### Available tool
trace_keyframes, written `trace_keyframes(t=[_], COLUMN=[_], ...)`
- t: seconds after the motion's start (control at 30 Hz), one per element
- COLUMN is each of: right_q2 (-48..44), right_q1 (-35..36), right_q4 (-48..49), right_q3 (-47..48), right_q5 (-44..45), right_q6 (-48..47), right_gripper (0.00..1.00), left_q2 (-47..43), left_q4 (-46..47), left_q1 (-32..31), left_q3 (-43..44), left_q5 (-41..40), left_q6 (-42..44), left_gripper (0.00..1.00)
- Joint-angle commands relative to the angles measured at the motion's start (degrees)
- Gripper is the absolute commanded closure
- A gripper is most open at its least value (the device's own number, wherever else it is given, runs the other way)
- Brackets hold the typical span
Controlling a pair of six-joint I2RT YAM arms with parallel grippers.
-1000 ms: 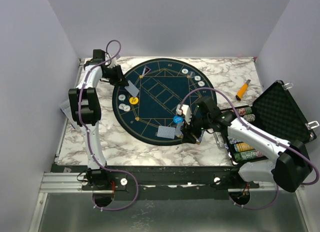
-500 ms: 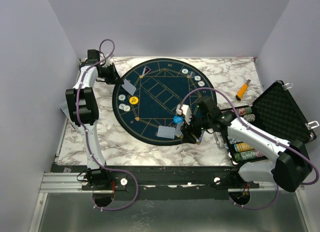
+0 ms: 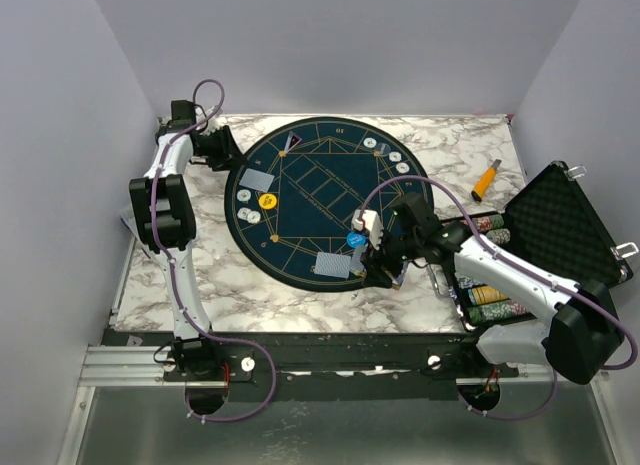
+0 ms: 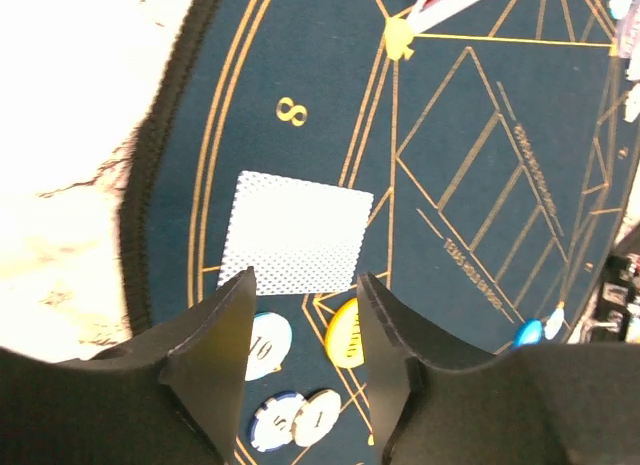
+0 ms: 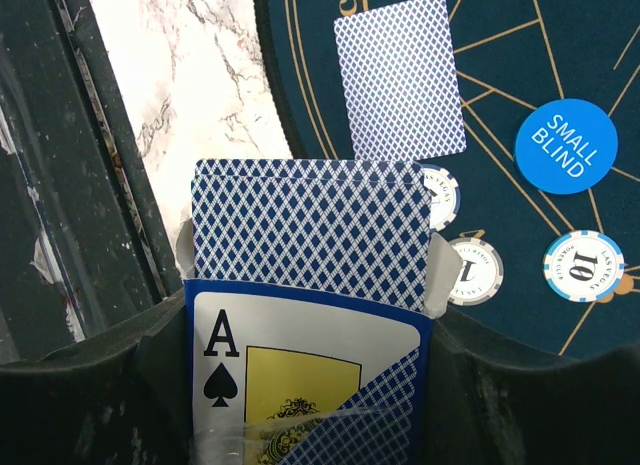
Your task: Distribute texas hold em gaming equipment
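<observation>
A blue-backed playing card (image 4: 295,235) lies flat on the dark round mat (image 3: 300,200) near its left rim, free of my left gripper (image 4: 305,280). That gripper is open and empty, just behind the card at the mat's left edge (image 3: 222,150). Past the fingertips lie a yellow button disc (image 4: 343,335) and whitish chips (image 4: 268,345). My right gripper (image 3: 385,260) is shut on an open card box (image 5: 310,365) with the deck sticking out. Ahead of it lie another card (image 5: 400,75), a blue "small blind" disc (image 5: 566,146) and chips (image 5: 584,265).
An open black foam-lined case (image 3: 560,225) with rows of chips (image 3: 490,295) stands at the right. An orange-handled tool (image 3: 486,179) lies on the marble at the back right. Another card (image 3: 292,143) and chips (image 3: 400,162) sit along the mat's far side.
My left gripper has opened and drawn back to the left, off the mat, leaving the card flat on it. The right arm with the card box has not moved.
</observation>
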Motion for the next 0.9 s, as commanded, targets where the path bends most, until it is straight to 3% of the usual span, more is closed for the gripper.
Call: trace_keyframes(t=[0.0,0.07,0.2,0.33,0.4,0.63,0.87], right_q2=[-0.03,-0.2,-0.4,-0.12,-0.07,-0.55,-1.69], right_q1=[0.06,-0.03,0.05,0.04,0.05,0.05,0.05], right_q4=[0.87,1.02,1.04,1.35,1.36,0.37,-0.72], right_q3=[1.36,1.24,1.07,0.94,0.96,1.65,1.97], right_q5=[0.67,0.68,0.61,0.29,0.05,-0.11,-0.01], right_q6=[-0.26,-0.24,-0.35,-0.33,-0.37,-1.16,-1.88], right_gripper=[0.99,0.99,0.99,0.99,0.99,0.99,0.99], left_q2=[-4.68,-8.71,-18.58,-27.8,-30.86,-36.69,-33.88], left_q4=[2.88,6.36,11.72,12.53,13.35,28.59,33.39], left_q1=[0.76,0.99,0.0,-5.48,-9.75,-23.55,-31.92], left_q3=[-3.26,-7.32,-18.33,-30.08,-35.37,-49.92,-50.65], left_q5=[-8.8,-8.92,5.73,20.45,24.14,28.45,28.66], left_q6=[1.2,2.11,4.73,7.26,6.03,-7.75,-14.38], left_gripper=[0.49,0.44,0.4,0.26,0.21,0.19,0.24])
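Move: Back toward the robot and across to the right, the card deck held in the right gripper lies about 37 cm back and 40 cm right of the empty left hand, near its height. Close by the deck, from the left hand, a face-down card lies some 35 cm back and 27 cm right, and the blue SMALL BLIND disc 28 cm back and 33 cm right, both on the table roughly 9 cm lower. For the right hand, the deck is right between its fingers. Leaving the dealt card behind, the left hand sweeps about 26 cm back and nearly as far right, toward the deck, arcing up some 9 cm before easing down to finish about 6 cm higher. Its wrist swings roughly 40 degrees clockwise while its fingers spread wider. The right hand stays put, keeping its grip on the deck. ##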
